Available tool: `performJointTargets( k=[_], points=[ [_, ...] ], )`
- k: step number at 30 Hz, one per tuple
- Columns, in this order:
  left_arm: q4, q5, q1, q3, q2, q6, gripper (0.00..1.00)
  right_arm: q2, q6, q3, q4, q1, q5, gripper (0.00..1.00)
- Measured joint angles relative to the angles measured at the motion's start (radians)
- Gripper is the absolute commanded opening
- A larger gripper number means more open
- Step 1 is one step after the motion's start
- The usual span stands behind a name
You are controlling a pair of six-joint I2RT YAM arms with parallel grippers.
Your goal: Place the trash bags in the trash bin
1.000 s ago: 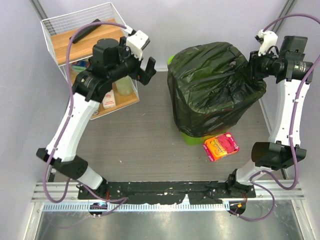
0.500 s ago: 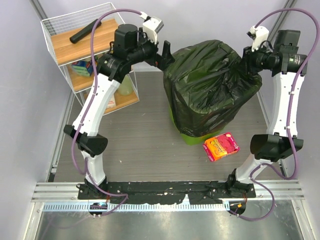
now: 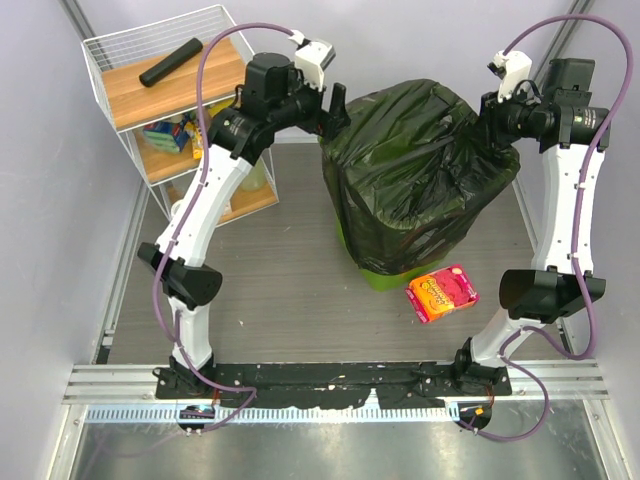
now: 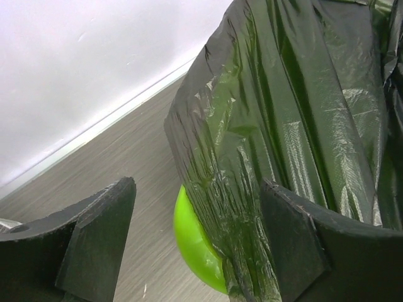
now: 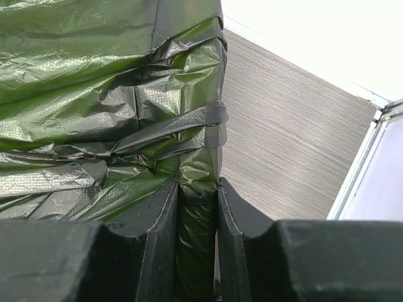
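Note:
The glossy black trash bag (image 3: 415, 180) is draped over the lime-green trash bin (image 3: 383, 276), of which only the bottom front shows. My left gripper (image 3: 335, 108) is open at the bag's back left corner. In the left wrist view the bag's edge (image 4: 283, 113) and the bin's green rim (image 4: 195, 242) lie between its spread fingers (image 4: 101, 233). My right gripper (image 3: 492, 115) is shut on a fold of the bag (image 5: 198, 233) at its back right corner and holds it up.
A pink snack packet (image 3: 442, 292) lies on the table just right of the bin's front. A white wire shelf (image 3: 160, 90) stands at the back left, with a slim black roll (image 3: 171, 61) on top and small items below. Walls close in on both sides.
My left arm has swung right from the shelf to the bag's back left corner, still open. My right gripper has shifted slightly left with the bag, which now sits a little further left.

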Motion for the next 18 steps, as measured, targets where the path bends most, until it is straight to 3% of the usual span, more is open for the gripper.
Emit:
performJointTargets(
  k=[9, 18],
  points=[
    [-0.003, -0.056, -0.018, -0.022, 0.005, 0.052, 0.59, 0.000, -0.003, 0.000, 0.000, 0.003, 0.008, 0.26],
    [-0.006, -0.060, -0.019, -0.025, 0.013, 0.080, 0.22, 0.000, -0.006, -0.002, -0.001, 0.005, 0.017, 0.27]
  ],
)
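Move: The left rim of the trash bag stands right at the left gripper's open fingers, about 1 cm ahead and 2 cm below the hand point. The mouth of the bag-covered trash bin centres some 14 cm to this gripper's right and 6 cm back, some 5 cm lower. The wire shelf's middle is about 27 cm to its left, 3 cm back and 20 cm down. From the right gripper, that left rim lies roughly 28 cm left, 1 cm forward and 2 cm up. Bring the left gripper down about 2 cm, easing barely forward with a slight roll of some 5 degrees, so the bag's left rim sits between the fingers, and close them from nearly wide open to pinch the black film there. Keep the right gripper still, holding its pinch on the bag's right side. ##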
